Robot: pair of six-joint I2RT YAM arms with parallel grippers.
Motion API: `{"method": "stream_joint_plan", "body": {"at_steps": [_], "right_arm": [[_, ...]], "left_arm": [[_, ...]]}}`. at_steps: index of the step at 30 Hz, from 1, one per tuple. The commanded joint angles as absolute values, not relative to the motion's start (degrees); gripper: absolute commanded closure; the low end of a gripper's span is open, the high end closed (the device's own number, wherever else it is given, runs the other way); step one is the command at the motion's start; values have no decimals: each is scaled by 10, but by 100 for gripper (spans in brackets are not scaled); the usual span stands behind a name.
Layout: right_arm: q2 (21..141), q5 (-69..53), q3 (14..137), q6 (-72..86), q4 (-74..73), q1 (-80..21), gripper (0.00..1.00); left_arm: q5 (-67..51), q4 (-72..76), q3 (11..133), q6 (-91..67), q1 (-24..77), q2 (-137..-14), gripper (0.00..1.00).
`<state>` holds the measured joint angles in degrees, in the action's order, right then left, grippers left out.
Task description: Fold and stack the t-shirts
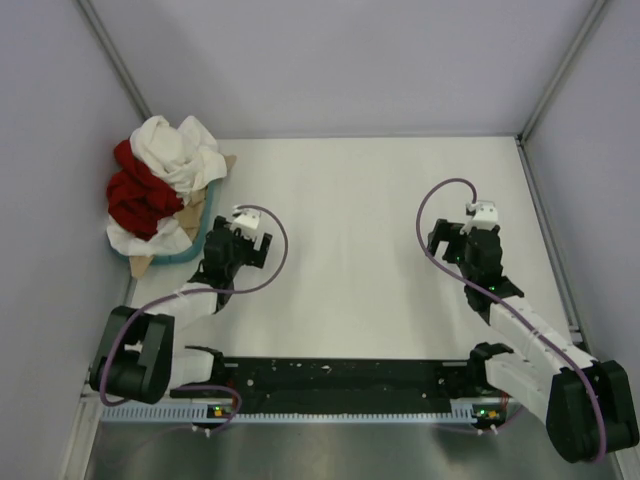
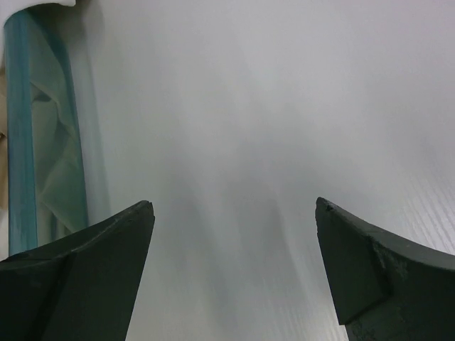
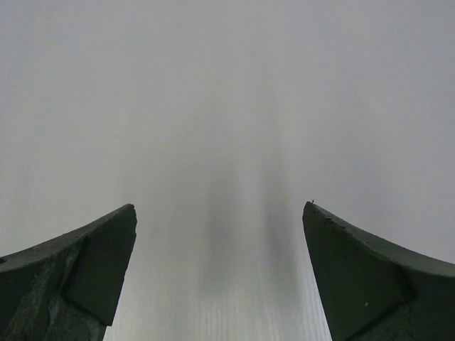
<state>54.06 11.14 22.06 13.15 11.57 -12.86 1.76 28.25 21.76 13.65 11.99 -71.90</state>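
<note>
A crumpled heap of t-shirts (image 1: 160,185), white ones and deep red ones, lies piled in a teal-rimmed tray (image 1: 205,232) at the far left of the table. My left gripper (image 1: 243,238) is just right of the tray, open and empty; in the left wrist view (image 2: 234,206) its fingers stand wide apart over bare table with the tray's teal wall (image 2: 21,142) at the left. My right gripper (image 1: 462,228) is open and empty over the right half of the table; the right wrist view (image 3: 220,207) shows only bare table between its fingers.
The white table (image 1: 370,250) is walled by grey panels on the left, back and right. Tan cloth (image 1: 140,264) sticks out over the rim of the tray. A black rail with the arm bases (image 1: 340,385) runs along the near edge.
</note>
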Motion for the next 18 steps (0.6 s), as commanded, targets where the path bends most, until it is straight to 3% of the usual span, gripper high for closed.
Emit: {"method": "stream_joint_plan", "body": {"at_steps": [1, 6, 9, 14, 18], "right_arm": [[541, 122, 229, 137, 139, -126, 1], [541, 124, 234, 142, 129, -126, 1], [540, 126, 238, 142, 126, -125, 1], [537, 125, 238, 144, 119, -126, 1], [533, 123, 238, 145, 118, -125, 1]], "left_arm": [[-25, 242, 273, 155, 119, -741, 1], [-153, -35, 436, 212, 113, -768, 1], [-168, -156, 556, 238, 111, -774, 1], [56, -178, 726, 202, 75, -813, 1], [151, -255, 910, 164, 19, -937, 1]]}}
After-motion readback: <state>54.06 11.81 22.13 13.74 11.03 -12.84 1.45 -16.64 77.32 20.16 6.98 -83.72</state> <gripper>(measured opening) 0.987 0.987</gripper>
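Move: The top white t-shirt, heaped on the laundry in the teal basket, lies about 14 cm ahead of the open left hand, 13 cm to its left and some 5 cm above it. The red t-shirt is roughly 6 cm ahead, 20 cm left and 4 cm higher; the lower white cloth is about 4 cm back, 19 cm left and near hand height. From the right hand, the top white t-shirt is about 17 cm ahead, 60 cm left, about level. The white heap on the basket is what the left hand rises beside: it first swings some 4 cm right, clear of the basket, nosing down and yawing clockwise, then climbs fast, about 19 cm in all, reaching 10 cm forward and curving back left towards the basket side as the wrist straightens again. Its fingers stay wide open and empty. ##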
